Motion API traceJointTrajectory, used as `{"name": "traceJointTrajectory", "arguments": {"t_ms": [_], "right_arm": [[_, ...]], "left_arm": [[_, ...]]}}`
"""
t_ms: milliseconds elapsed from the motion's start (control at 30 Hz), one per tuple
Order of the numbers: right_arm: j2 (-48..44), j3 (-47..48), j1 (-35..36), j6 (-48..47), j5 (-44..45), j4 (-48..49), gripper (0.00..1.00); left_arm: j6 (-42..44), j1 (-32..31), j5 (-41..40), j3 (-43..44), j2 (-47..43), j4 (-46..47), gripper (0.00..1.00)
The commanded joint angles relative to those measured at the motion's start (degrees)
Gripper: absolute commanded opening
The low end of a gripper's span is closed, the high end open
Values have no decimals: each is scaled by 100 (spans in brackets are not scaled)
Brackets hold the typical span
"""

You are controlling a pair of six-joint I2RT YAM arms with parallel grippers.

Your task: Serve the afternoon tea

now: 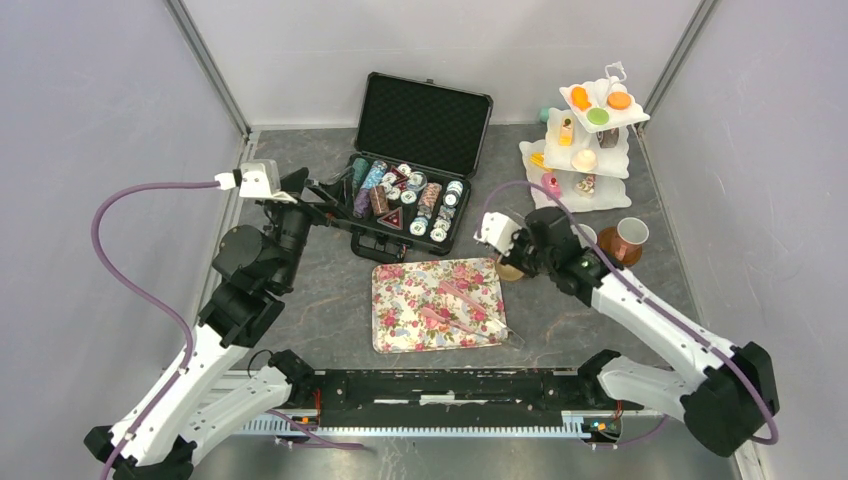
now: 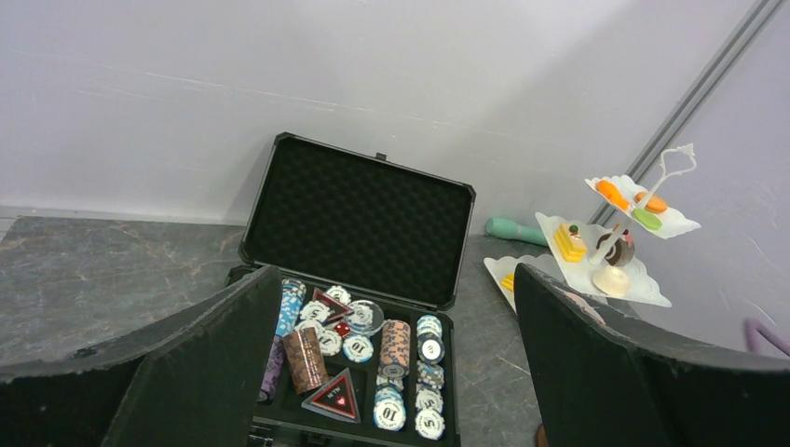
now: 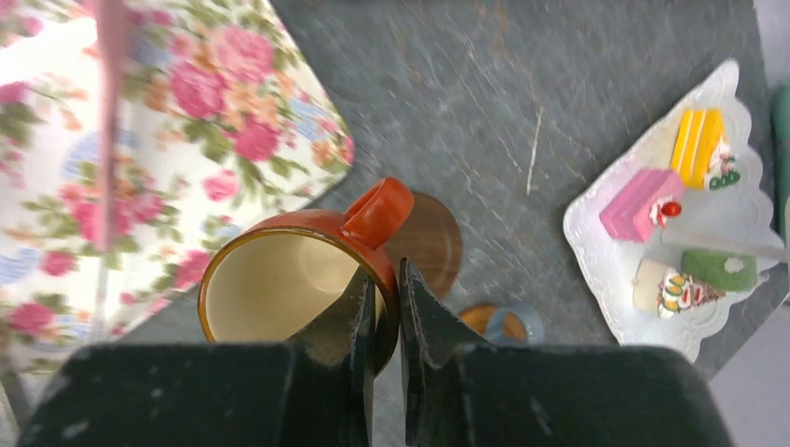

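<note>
My right gripper [image 3: 380, 279] is shut on the rim of an orange-brown mug [image 3: 279, 284], one finger inside and one outside. The mug [image 1: 511, 270] is held in the air by the back right corner of the floral tray [image 1: 400, 330], clear of the table. A three-tier white stand [image 1: 612, 165] at the back right carries the small cakes and macarons; its lowest plate [image 3: 596, 265] shows a pink cake [image 3: 638, 203], a yellow one [image 3: 699, 144] and a green one [image 3: 717, 265]. Two more mugs, a brown one [image 1: 625, 240] and a pale one [image 1: 584, 234], stand beside my right arm. My left gripper [image 2: 396, 279] is open over the chip case.
An open black case [image 1: 425, 120] of poker chips [image 2: 396, 345] lies at the back middle. Pink tongs [image 1: 455, 305] lie on the floral tray [image 3: 186, 121]. A round brown coaster [image 3: 429, 244] lies beyond the held mug. Grey walls close in on three sides.
</note>
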Motion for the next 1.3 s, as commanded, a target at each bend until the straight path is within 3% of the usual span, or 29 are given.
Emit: {"name": "traceJointTrajectory", "arguments": {"t_ms": [0,233,567,967,1267], "right_arm": [[470,276,-910,-1029,-1062,9,0],[1768,938,-2243,-2178,-2313,-763,0],[3200,2185,-2640,-3147,-3097,-1965,0],[3525,1923,-2638,-2759,-2561,-1260,0],[3570,1809,-2638,-2514,-2387,-968,11]], "left_arm": [[27,30,60,46,3,285,100],[207,30,-34,48,-107,312,100],[175,4,-6,102,18,225,100],[131,4,309,157,-40,172,100],[175,4,278,159,21,156,100]]}}
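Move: The right hand still holds the orange mug by its rim. The dark brown coaster it is bound for lies about 4 cm ahead, 5 cm right and some 16 cm below. The grey mug stands roughly 6 cm ahead and 16 cm right, 12 cm below; the floral tray's middle is about 6 cm back and 15 cm left, at table height. From the idle left hand, the coaster is some 37 cm right, 2 cm ahead and far below. The right hand keeps its pinch on the orange mug's rim and lowers it nearly 10 cm to the dark brown coaster, first swinging right, forward and down together, then easing forward beside the grey mug, to end about 7 cm farther out and 6 cm to the right. On the way the wrist tips the fingers some 25 degrees more steeply downward with a slight counter-clockwise turn, and the last few centimetres are a slow, nearly straight descent with the fingers still shut. ##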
